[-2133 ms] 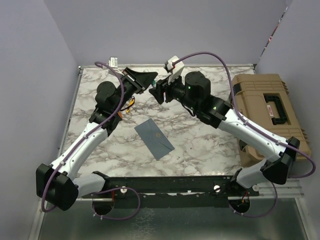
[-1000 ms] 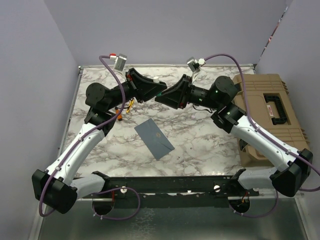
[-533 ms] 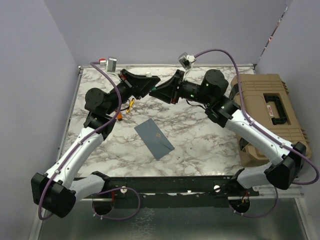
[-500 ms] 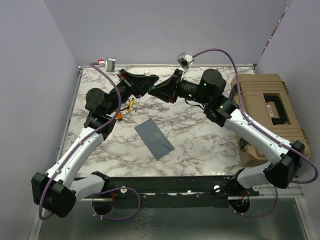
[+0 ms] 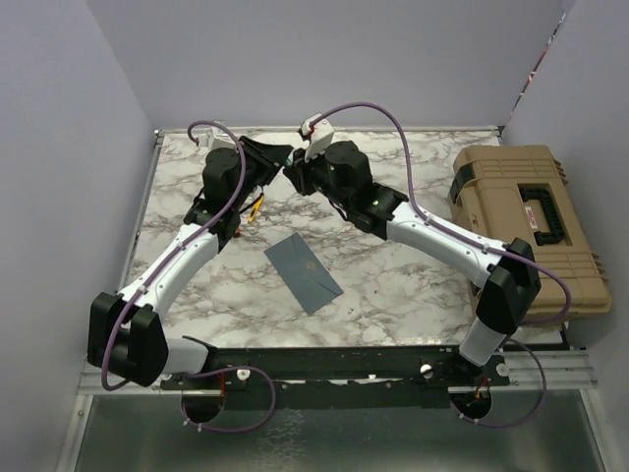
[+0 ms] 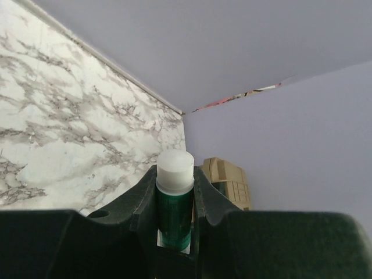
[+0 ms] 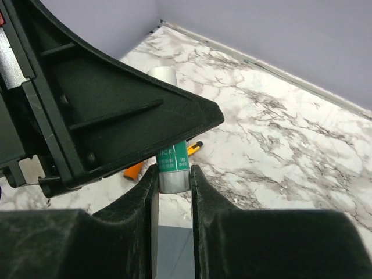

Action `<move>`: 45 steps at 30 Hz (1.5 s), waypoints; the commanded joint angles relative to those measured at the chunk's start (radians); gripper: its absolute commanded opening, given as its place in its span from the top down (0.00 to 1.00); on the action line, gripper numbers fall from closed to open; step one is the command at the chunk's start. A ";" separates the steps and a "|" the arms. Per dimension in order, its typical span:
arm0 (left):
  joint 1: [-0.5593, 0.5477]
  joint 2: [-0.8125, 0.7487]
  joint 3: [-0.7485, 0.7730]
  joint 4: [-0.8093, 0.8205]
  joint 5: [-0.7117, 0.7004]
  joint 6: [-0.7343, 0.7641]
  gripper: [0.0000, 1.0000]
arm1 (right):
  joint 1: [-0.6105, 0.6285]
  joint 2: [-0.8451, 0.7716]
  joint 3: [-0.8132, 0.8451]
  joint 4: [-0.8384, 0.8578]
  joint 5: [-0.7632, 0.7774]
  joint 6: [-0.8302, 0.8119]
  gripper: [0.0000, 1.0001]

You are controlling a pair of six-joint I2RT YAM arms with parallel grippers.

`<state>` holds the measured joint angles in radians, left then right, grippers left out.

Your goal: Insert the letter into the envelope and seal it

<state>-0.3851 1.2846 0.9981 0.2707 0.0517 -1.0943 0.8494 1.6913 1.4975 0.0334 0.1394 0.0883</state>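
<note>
The slate grey-blue envelope (image 5: 303, 272) lies flat on the marble table, flap closed, with a small pale mark on it; its edge also shows under my right gripper (image 7: 174, 256). The letter is out of view. A green glue stick (image 6: 174, 209) with a white end is held above the back of the table. My left gripper (image 6: 174, 177) is shut on its green body. My right gripper (image 7: 172, 177) meets it tip to tip and is shut on the stick's grey end (image 7: 172, 181). From above, the left gripper (image 5: 282, 164) and right gripper (image 5: 296, 175) touch noses behind the envelope.
A tan hard case (image 5: 531, 221) stands at the table's right edge. An orange and yellow utility knife (image 5: 254, 208) lies under the left arm, also seen in the right wrist view (image 7: 195, 148). Purple walls close in the back and sides.
Both grippers have shifted left while staying nose to nose. The right wrist has turned and its jaws have closed on the grey end of the glue stick. The envelope has not moved.
</note>
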 commanded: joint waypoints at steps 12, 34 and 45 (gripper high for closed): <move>0.015 -0.125 0.025 -0.021 0.227 0.062 0.42 | -0.086 -0.116 -0.075 -0.015 -0.158 0.292 0.99; 0.018 -0.220 -0.094 0.054 0.215 0.050 0.28 | -0.109 -0.184 -0.227 0.288 -0.476 0.496 0.99; 0.019 -0.265 -0.117 -0.005 0.177 0.048 0.25 | -0.114 -0.210 -0.270 0.333 -0.403 0.524 0.99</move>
<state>-0.3679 1.0443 0.9009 0.3225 0.2531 -1.0599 0.7372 1.5238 1.2358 0.2852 -0.2810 0.5957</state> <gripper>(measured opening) 0.714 0.220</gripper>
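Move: The glue stick is already gripped by both hands, high over the table: its middle lies practically in the left fingertips and about 3 cm above the right ones, which pinch its grey bottom end. The envelope lies about 7 cm back and 3 cm to the right of the left hand, some 33 cm below. At that same depth are the yellow knife, 15 cm ahead and 11 cm left, and the screwdriver, 12 cm ahead and 19 cm left. Back and up goes the left hand, after a short dip forward and down with the glue stick: its fingers spread wide, let go of the stick, and it withdraws roughly 8 cm back, ending some 6 cm higher, tipping upward a little. The right hand keeps its pinch on the stick's bottom end, drawing back about 5 cm and slightly up while rolling its left side upward by some 25 degrees. ##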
